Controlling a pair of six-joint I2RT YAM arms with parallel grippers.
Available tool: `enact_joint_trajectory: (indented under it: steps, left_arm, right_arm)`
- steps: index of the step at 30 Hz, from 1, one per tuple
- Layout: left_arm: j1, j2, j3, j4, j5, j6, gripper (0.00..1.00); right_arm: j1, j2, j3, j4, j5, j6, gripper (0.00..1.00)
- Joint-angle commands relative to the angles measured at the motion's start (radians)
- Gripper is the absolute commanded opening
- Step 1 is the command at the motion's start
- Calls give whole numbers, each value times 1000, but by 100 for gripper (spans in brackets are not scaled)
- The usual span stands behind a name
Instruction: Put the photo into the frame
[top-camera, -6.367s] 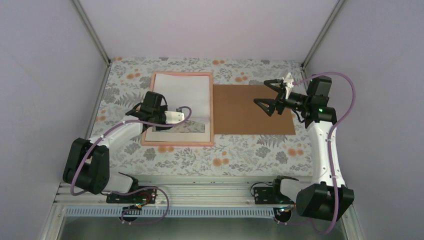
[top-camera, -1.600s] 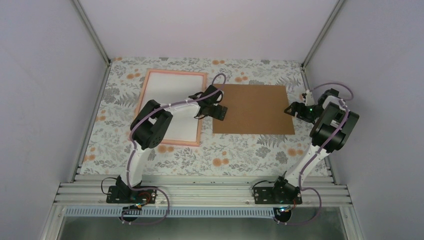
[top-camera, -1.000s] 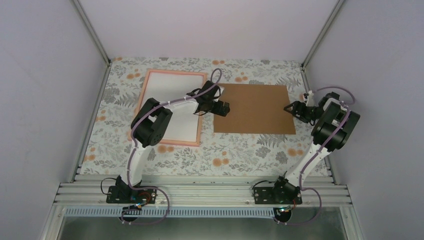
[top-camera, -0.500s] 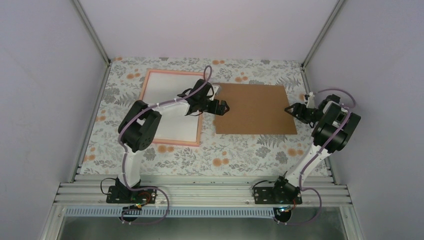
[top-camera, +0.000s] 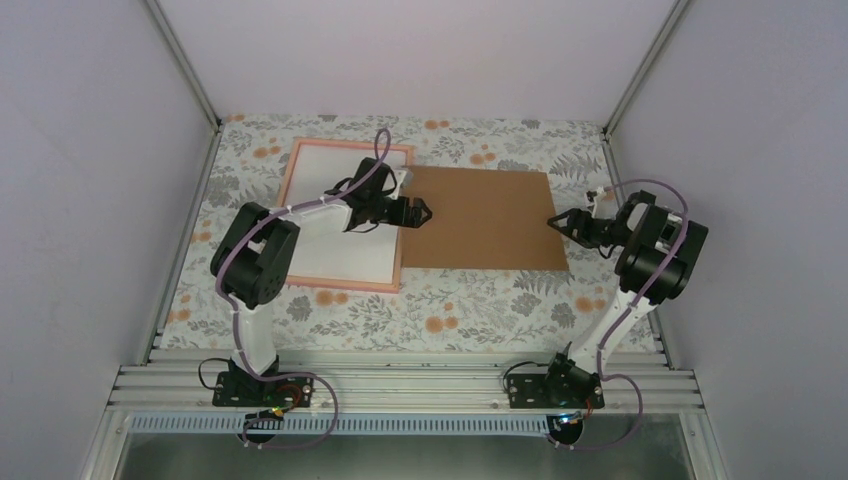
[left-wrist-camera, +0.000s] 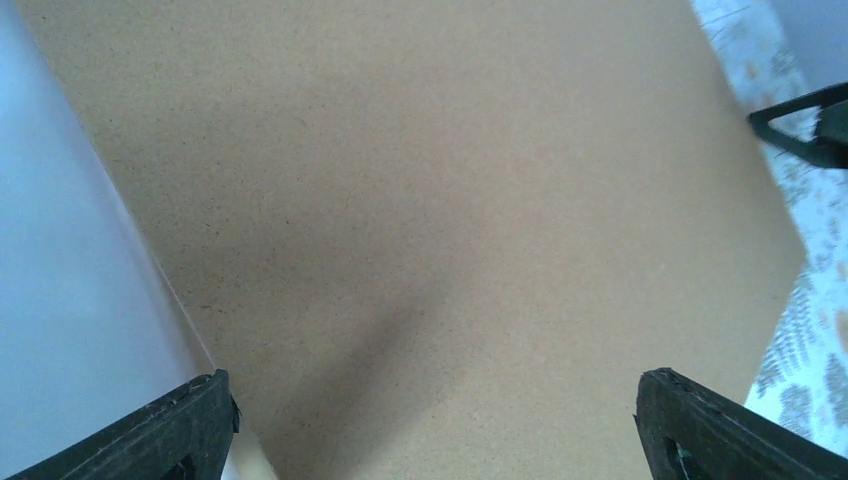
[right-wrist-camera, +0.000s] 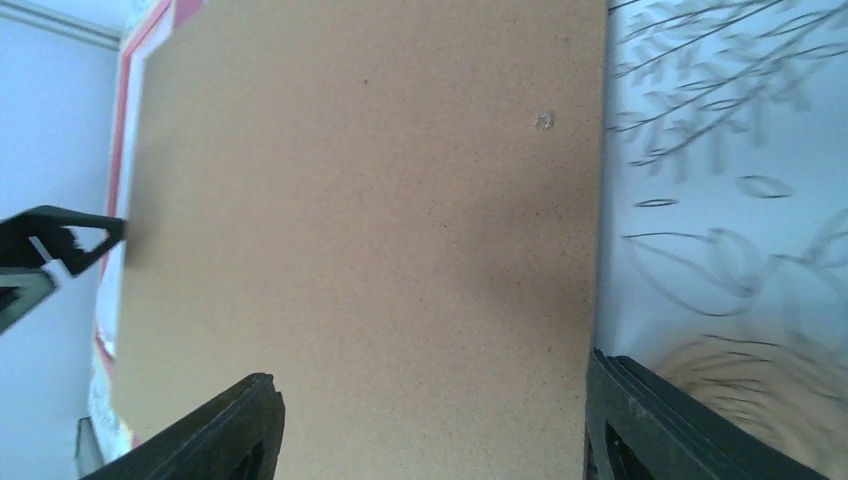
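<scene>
The pink frame (top-camera: 288, 205) lies flat at the left, filled by a white sheet (top-camera: 335, 240). The photo's printed side shows in no view, and I cannot tell whether that white sheet is the photo. A brown backing board (top-camera: 485, 220) lies to the right, its left edge at the frame's right rail (right-wrist-camera: 128, 120). My left gripper (top-camera: 415, 212) is open at the board's left edge, low over the board (left-wrist-camera: 430, 200). My right gripper (top-camera: 558, 222) is open at the board's right edge, jaws wide over the board (right-wrist-camera: 370, 250).
A floral cloth (top-camera: 450, 300) covers the table. Metal posts and grey walls close in the back and sides. A rail (top-camera: 400, 385) with both arm bases runs along the near edge. The right gripper's fingertip (left-wrist-camera: 800, 125) shows beyond the board in the left wrist view.
The board has slid left until it meets the frame's right rail. Both grippers moved left with it, and the left arm's elbow swung left. The right jaws narrowed a little.
</scene>
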Motion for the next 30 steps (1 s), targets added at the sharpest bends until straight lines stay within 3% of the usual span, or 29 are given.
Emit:
enact_joint_trajectory:
  steps: [1, 11, 30]
  left_arm:
    - [-16, -62, -37, 84, 107, 36, 99]
    - [32, -67, -32, 11, 37, 61, 100]
    - [101, -8, -86, 24, 24, -69, 100]
  right_arm:
    - [75, 54, -86, -143, -4, 30, 75]
    - [80, 58, -94, -124, 25, 48, 75]
    - [78, 47, -79, -110, 78, 71, 76]
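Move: The brown backing board's middle lies some 15 cm to the left hand's right, about 1 cm nearer the base and 6 cm below; the pink frame with the white sheet in it has its middle some 18 cm to that hand's left, about 1 cm nearer the base and 6 cm below. From the right hand, the board's middle is about 16 cm left, level ahead and slightly below, and the frame's middle some 50 cm left, level ahead. The backing board is shifted left over the frame's right bar: the right hand's outer finger, still against the board's right edge, pushes it about 4 cm left and slightly back, rolling a little. The left hand, wide open with its outer finger at the board's left edge, travels about 5 cm left along with it, sinking 2 cm overall (dips, rises a little, sinks again). ##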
